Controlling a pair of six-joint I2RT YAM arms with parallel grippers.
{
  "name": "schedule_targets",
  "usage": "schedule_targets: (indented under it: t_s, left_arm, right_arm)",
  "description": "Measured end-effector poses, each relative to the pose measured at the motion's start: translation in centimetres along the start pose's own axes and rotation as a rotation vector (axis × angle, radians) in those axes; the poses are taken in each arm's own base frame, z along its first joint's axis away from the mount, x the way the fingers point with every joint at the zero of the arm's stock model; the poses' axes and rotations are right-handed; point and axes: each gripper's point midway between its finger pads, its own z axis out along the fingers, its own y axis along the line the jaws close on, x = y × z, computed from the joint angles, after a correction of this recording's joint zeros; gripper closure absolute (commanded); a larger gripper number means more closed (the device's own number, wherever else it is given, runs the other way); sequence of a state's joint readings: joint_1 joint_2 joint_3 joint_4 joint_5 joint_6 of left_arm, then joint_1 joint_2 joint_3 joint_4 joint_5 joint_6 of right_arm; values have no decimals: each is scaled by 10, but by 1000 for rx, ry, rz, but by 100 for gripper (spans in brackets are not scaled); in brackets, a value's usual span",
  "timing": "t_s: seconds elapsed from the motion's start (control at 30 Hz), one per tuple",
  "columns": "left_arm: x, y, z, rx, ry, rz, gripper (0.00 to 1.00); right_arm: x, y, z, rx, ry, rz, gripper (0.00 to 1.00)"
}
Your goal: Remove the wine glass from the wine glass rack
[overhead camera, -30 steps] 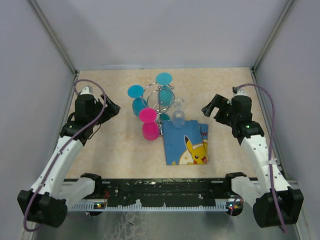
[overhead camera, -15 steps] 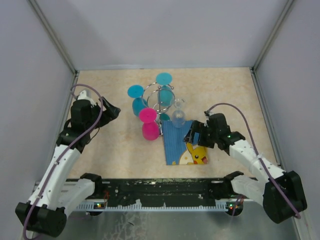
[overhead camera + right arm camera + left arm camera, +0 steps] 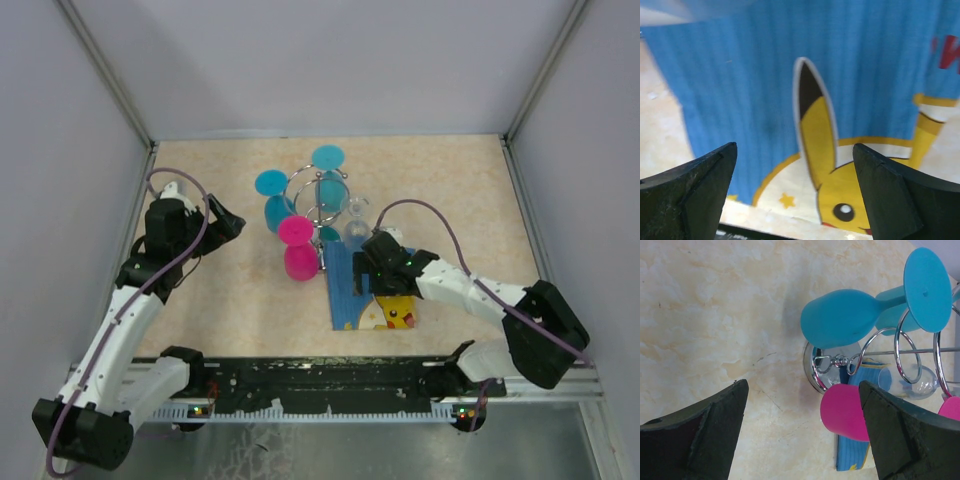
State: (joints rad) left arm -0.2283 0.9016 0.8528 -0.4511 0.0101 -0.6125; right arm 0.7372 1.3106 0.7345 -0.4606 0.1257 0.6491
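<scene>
The chrome wine glass rack point(image 3: 318, 205) stands mid-table; its round mirror base point(image 3: 826, 366) shows in the left wrist view. Wine glasses hang on it upside down: a blue one point(image 3: 276, 210) point(image 3: 840, 317), a teal one point(image 3: 328, 180), a pink one point(image 3: 300, 260) point(image 3: 842, 412) and a clear one point(image 3: 356, 228) point(image 3: 912, 382). My left gripper point(image 3: 226, 222) point(image 3: 802, 435) is open, left of the rack, apart from the glasses and facing the pink glass. My right gripper point(image 3: 362, 272) point(image 3: 795, 200) is open low over the blue mat, just below the clear glass, holding nothing.
A blue cartoon-print mat point(image 3: 372, 288) point(image 3: 850, 75) lies in front of the rack, partly under its base. Grey walls enclose the table on the left, back and right. A black rail point(image 3: 320, 378) runs along the near edge.
My right arm has swung in from the right side to the mat beside the rack. My left gripper has opened a little wider and stayed nearly in place.
</scene>
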Motion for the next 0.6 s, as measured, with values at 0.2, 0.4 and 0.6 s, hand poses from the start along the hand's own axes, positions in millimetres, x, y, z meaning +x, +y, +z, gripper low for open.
schedule_targets:
  t_s: [0.2, 0.4, 0.6]
  left_arm:
    - [0, 1, -1, -2, -1, 7, 2]
    - [0, 0, -1, 0, -1, 7, 2]
    - [1, 1, -1, 0, 2, 7, 2]
  right_arm:
    - [10, -40, 12, 207, 22, 12, 1]
    - [9, -60, 14, 287, 30, 42, 1]
    - [-12, -107, 16, 367, 21, 228, 1]
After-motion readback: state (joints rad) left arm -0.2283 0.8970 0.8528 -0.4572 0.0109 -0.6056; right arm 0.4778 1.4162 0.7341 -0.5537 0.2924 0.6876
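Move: Hanging open just over the blue Pikachu cloth, about 4 cm up, the right hand has the cloth's middle some 2 cm ahead and 1 cm to its right. The clear glass on the rack is roughly 13 cm ahead, 3 cm left and 5 cm higher; the rack stands about 12 cm ahead and 10 cm left. From the left hand the cloth's middle lies around 29 cm right, 7 cm back and 20 cm below. Sweeping about 10 cm to its right, the right hand first sinks some 3 cm onto the cloth around Pikachu's head, then stays low and drags the cloth sideways with its fingertips, away from the rack, easing about 3 cm forward near the end. The fingers stay wide open while the wrist turns some 20 degrees clockwise and its left side dips. ##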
